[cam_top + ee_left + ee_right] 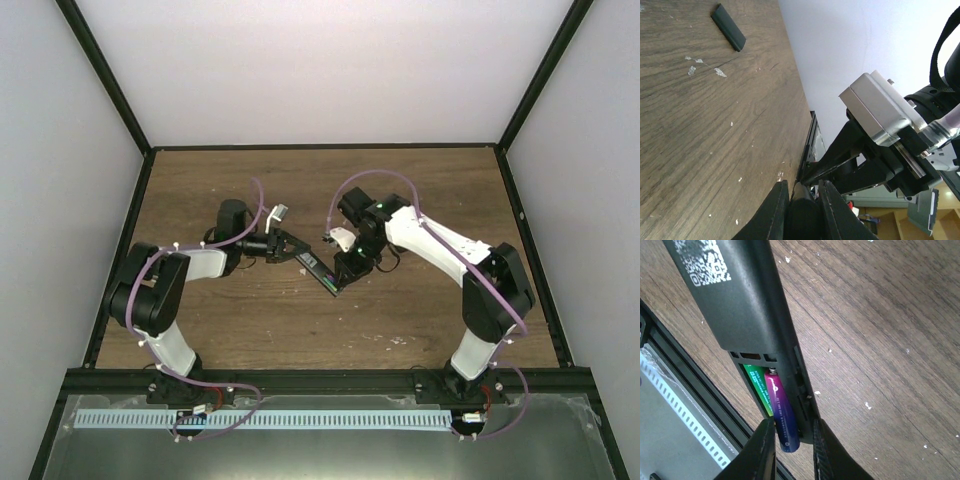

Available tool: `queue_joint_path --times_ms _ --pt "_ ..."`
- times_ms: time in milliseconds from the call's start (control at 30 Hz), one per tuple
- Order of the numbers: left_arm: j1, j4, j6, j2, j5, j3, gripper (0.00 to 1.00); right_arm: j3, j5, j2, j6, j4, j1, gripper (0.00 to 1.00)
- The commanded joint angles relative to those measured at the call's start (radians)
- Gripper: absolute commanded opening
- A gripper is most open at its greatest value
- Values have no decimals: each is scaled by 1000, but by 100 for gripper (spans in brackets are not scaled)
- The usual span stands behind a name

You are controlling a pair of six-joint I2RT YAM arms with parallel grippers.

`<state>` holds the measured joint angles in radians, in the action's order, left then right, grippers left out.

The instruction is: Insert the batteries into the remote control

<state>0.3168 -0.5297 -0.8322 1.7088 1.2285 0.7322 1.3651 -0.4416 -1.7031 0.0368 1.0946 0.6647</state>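
Note:
The black remote control (322,270) hangs over the middle of the table. My left gripper (298,252) is shut on its far end; in the left wrist view the remote's rounded black end (802,215) fills the gap between the fingers (775,210). In the right wrist view the remote (740,300) shows its open compartment. A green battery (756,385) lies flat inside. The purple battery (782,412) lies beside it, top against the spring, its lower end sticking out past the remote's end. My right gripper (792,437) stands narrowly open around that end and the compartment wall.
A small black battery cover (728,27) lies on the wooden table beneath the right arm. The right arm's wrist and silver camera block (885,115) hang close in front of the left gripper. A black frame rail (700,390) runs along the table's near edge.

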Motion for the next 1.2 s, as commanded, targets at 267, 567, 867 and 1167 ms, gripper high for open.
queue_joint_path --times_ms 267,567,867,1167 --pt "10 -57 -32 0 41 20 0 99 31 100 -10 -80 0 35" --pt "10 21 -19 -22 52 68 0 70 28 177 -24 -177 -94 44" --pt "10 24 -194 -70 91 102 0 -33 -202 243 -60 -281 -234 45" --pt "10 -248 -488 -110 116 46 0 -106 -401 275 -117 -254 -270 46"
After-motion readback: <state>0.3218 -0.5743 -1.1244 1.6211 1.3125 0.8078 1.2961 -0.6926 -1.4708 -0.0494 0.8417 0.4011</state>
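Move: The purple battery lies in the remote's open compartment, its outer end right at your right fingertips, its middle about 2 cm ahead, 1 cm left and 1 cm below. The green battery sits beside it, 1 cm ahead of the hand and 2 cm left. The detached black cover lies on the table roughly 12 cm ahead, 16 cm right and 12 cm down. From the left hand, which grips the remote's other end, the purple battery is some 6 cm back, 6 cm right and 3 cm below. Back the right gripper off the purple battery: lift it about 9 cm and carry it some 6 cm forward, edging left at first and then right, while opening the fingers to nearly half and swinging them about 30 degrees from pointing down towards pointing left. Keep the left grip on the remote and raise it about 6 cm, mostly late, tilting only slightly. ##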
